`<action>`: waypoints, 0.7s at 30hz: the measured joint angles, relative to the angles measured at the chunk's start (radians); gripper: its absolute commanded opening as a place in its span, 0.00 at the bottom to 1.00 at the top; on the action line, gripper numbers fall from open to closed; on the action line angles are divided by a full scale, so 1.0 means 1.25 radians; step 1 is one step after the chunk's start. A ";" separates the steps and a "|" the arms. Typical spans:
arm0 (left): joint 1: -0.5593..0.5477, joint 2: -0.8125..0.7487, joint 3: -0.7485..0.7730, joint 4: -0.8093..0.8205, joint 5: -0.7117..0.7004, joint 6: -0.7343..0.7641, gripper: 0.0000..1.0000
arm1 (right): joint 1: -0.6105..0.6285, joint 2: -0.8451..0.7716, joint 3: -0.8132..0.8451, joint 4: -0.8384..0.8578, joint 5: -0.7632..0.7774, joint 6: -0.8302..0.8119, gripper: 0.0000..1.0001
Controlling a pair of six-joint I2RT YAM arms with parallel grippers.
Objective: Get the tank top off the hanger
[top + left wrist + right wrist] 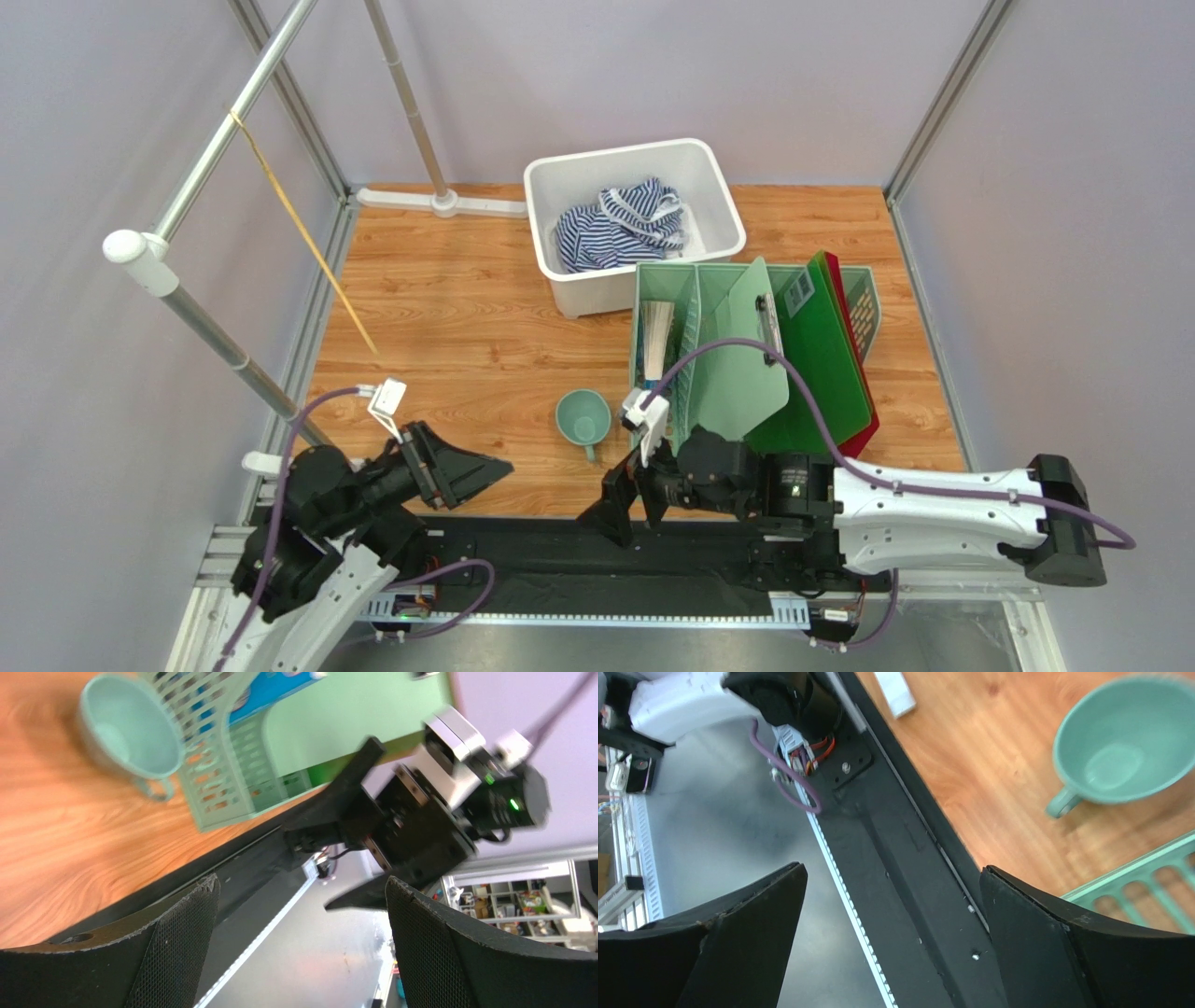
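The striped navy and white tank top point(619, 224) lies crumpled inside the white basin point(706, 168) at the back of the table. The thin yellow hanger point(305, 234) hangs bare from the grey rail point(225, 133) on the left, seen edge-on. My left gripper point(484, 475) is open and empty, high above the near left edge, pointing right; in its own view point(302, 945) it faces the right gripper. My right gripper point(613, 514) is open and empty, well above the near edge; in its own view point(892, 945) it hangs over the black base rail.
A teal cup point(582, 419) stands on the wood near the front centre; it shows in the left wrist view point(130, 735) and the right wrist view point(1125, 745). A green file rack point(751, 350) with folders stands right of centre. A rail post point(407, 98) stands at the back.
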 measured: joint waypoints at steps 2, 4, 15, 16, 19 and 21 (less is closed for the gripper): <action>0.000 0.001 -0.075 0.020 -0.001 -0.014 0.93 | 0.031 -0.012 -0.089 0.080 0.014 0.027 1.00; 0.000 0.001 -0.132 0.023 0.008 -0.018 0.93 | 0.058 -0.019 -0.157 0.138 0.038 0.052 1.00; 0.000 0.001 -0.242 0.079 0.033 -0.033 0.93 | 0.136 -0.171 -0.523 0.478 0.122 0.206 1.00; 0.000 0.000 -0.242 0.087 0.034 -0.033 0.93 | 0.145 -0.235 -0.529 0.482 0.140 0.219 1.00; 0.000 0.000 -0.242 0.111 0.039 -0.034 0.94 | 0.158 -0.443 -0.527 0.464 0.189 0.243 1.00; 0.000 0.000 -0.242 0.129 0.039 -0.036 0.94 | 0.161 -0.616 -0.526 0.395 0.232 0.246 1.00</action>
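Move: The tank top already lies crumpled in the white basket: for the left hand some 38 cm ahead, 17 cm to the right and 20 cm below; for the right hand about 39 cm ahead, 3 cm to the right and 13 cm below. The empty hanger hangs free about 22 cm ahead of the left hand, 15 cm to its left and 14 cm above. The mug stands roughly 11 cm ahead of the right hand, 2 cm left and 13 cm below. With the tank top in the basket and the hanger back on the rail, both empty hands carry on down beside the near table edge, fingers staying wide open. The left sinks about 10 cm, easing slightly forward and right, and comes up a little at the end. The right drops some 12 cm, then swings back up about as far while shifting right, away from the mug, its left-pointing fingertips tilting up about 40 degrees. ##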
